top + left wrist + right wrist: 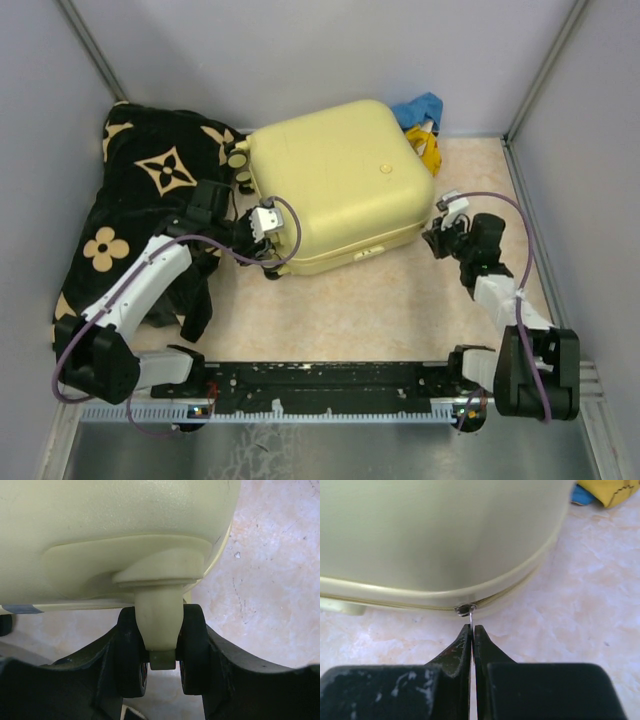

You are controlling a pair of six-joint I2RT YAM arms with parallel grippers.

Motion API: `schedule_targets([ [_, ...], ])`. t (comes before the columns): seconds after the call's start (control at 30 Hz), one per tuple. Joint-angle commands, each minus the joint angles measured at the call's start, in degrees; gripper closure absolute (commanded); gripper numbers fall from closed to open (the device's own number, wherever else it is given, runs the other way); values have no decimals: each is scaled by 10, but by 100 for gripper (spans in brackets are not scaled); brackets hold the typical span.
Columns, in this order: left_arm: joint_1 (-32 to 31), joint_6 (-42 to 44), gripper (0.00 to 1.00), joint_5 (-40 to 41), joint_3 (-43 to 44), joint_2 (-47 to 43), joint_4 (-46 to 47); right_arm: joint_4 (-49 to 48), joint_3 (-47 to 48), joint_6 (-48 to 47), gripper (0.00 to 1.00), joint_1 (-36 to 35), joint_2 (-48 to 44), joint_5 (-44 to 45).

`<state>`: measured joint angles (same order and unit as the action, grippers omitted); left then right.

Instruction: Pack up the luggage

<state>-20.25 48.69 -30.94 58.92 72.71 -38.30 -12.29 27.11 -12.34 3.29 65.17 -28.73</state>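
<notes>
The pale-yellow luggage (335, 185) lies flat and closed on the tan floor, its shell filling the top of both wrist views (115, 525) (440, 530). At its near-left corner my left gripper (262, 235) is shut on a black double wheel (131, 655), one finger against each outer side of the pair, the yellow caster fork (157, 625) between them. At the near-right corner my right gripper (437, 232) is shut, its tips (472, 630) pinching the thin metal zipper pull (466, 611) on the seam.
A black blanket with tan flowers (150, 190) lies heaped at the left, under and beside the left arm. Blue and yellow cloth (425, 125) sits behind the luggage's far-right corner, and also shows in the right wrist view (607, 490). Grey walls close in on the left, back and right.
</notes>
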Motion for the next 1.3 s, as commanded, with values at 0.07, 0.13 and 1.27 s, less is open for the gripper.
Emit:
schedule_targets([
  [0.07,42,96,100,34,-24,10,-142,-22,86,-65,100,93,45,-31],
  [0.13,43,109,100,29,-26,16,-142,-26,104,-75,100,111,61,-54],
  [1.27,90,-61,7,-120,153,72,-92,143,484,-360,100,43,440,-347],
])
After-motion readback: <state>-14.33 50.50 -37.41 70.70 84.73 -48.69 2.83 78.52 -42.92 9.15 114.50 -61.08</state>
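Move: The shut right fingers already hold the zip pull near the suitcase's near right corner. The seam halfway down the right side is some 17 cm ahead; the suitcase's middle is about 14 cm ahead and 22 cm left. The yellow-and-blue cloth is roughly 27 cm ahead, 1 cm left, 8 cm lower. The left fingers already hold the near left corner wheel; the zip pull is about 43 cm right and 4 cm ahead of them, slightly lower. Keeping its pinch on the zip pull, the right hand draws it around the near right corner of the suitcase, first about 4 cm right, then sweeping some 17 cm forward along the right side towards the cloth, turning about 30 degrees counter-clockwise and easing back left before it stops. The left hand keeps its grip on the wheel nearly in place, then opens wide late on while edging 2 cm forward. ##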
